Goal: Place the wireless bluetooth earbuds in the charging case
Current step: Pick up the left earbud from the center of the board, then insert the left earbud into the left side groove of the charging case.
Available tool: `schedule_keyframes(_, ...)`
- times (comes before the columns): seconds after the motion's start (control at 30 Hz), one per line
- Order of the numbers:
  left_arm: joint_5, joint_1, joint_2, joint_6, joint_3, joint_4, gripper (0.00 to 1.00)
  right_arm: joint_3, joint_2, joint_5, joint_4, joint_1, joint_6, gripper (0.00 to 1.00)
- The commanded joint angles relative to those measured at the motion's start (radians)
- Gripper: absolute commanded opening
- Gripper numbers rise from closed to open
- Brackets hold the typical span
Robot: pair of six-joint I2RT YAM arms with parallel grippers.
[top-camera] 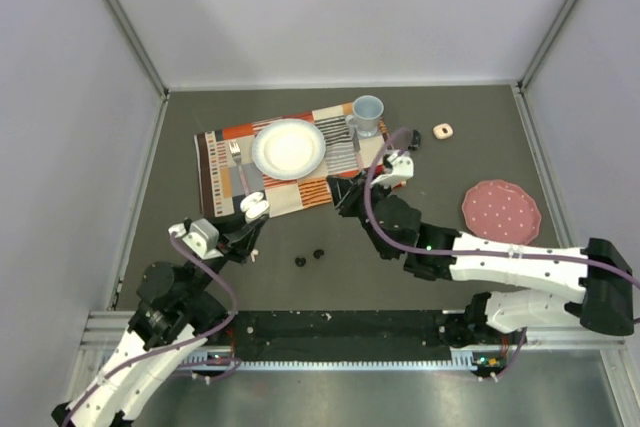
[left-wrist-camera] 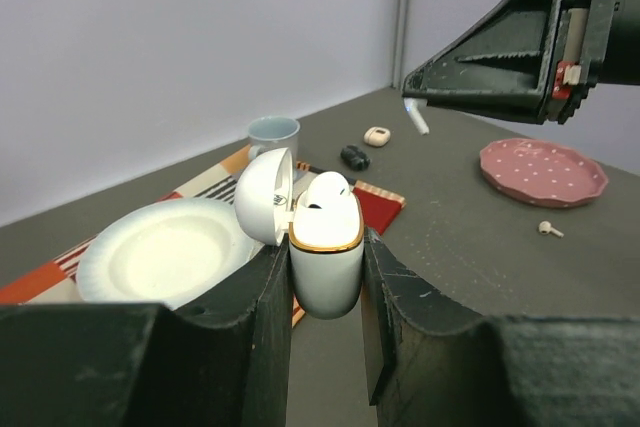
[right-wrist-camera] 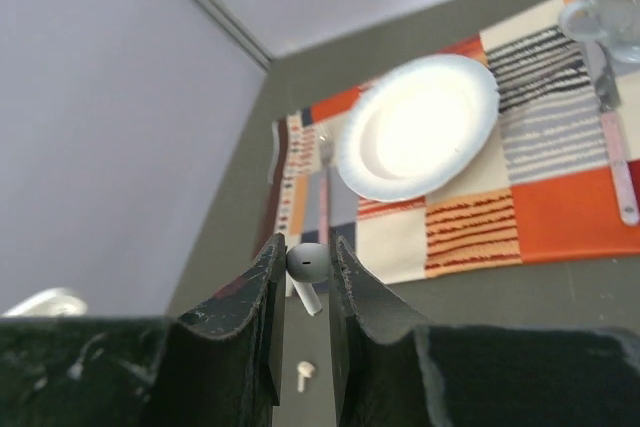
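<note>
My left gripper (left-wrist-camera: 326, 282) is shut on a white charging case (left-wrist-camera: 325, 265) with a gold rim, held upright above the table. Its lid (left-wrist-camera: 264, 197) hangs open to the left and no earbud sits in it. My right gripper (right-wrist-camera: 308, 269) is shut on a white stemmed earbud (right-wrist-camera: 306, 263), stem pointing down. In the left wrist view that gripper hangs above and right of the case, the earbud stem (left-wrist-camera: 415, 117) poking out. From the top, the case (top-camera: 255, 207) and right gripper (top-camera: 343, 193) are apart. Two black earbuds (top-camera: 300, 261) (top-camera: 318, 253) lie on the table.
A patterned placemat (top-camera: 310, 197) carries a white plate (top-camera: 288, 147), fork (top-camera: 237, 159), knife (right-wrist-camera: 610, 137) and blue cup (top-camera: 367, 114). A small black case (top-camera: 413, 137) and a pinkish case (top-camera: 443, 131) lie behind. A pink plate (top-camera: 500, 210) sits right; a loose white earbud lies on the table.
</note>
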Motion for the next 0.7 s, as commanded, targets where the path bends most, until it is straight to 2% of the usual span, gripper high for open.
schedule_keyframes(0.0, 0.082, 0.004, -0.101, -0.053, -0.037, 0.206, 0.00, -0.060, -0.104, 0.006, 0.208, 0.032, -0.071, 0.00)
schedule_keyframes(0.17, 0.123, 0.004, -0.059, -0.089, -0.083, 0.346, 0.00, -0.088, -0.155, -0.053, 0.281, 0.045, -0.100, 0.00)
schedule_keyframes(0.4, 0.195, 0.003, 0.023, -0.138, -0.144, 0.529, 0.00, -0.122, -0.169, -0.093, 0.466, 0.092, -0.209, 0.00)
schedule_keyframes(0.67, 0.192, 0.003, 0.065, -0.144, -0.154, 0.571, 0.00, -0.091, -0.098, -0.093, 0.655, 0.198, -0.376, 0.00)
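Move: The white earbud is already pinched in the right hand. The open charging case in the left fingers lies about 14 cm left of the right hand, some 5 cm back and level with it. Below the right hand by roughly 25 cm are the plate, 20 cm ahead and 11 cm left, and two black earbuds, 3 cm back and 7 cm left. From the left hand the held earbud is about 15 cm right, 6 cm ahead, level. Up and back goes the right hand, rising about 10 cm and drawing in some 6 cm, rolling its left side up while its fingers tip upward and turn left, the earbud still pinched. The left hand brings the case about 3 cm right and as much up, easing back slightly, turning clockwise and tipping up; the sideways gap between them narrows. Both grips stay as they were. ##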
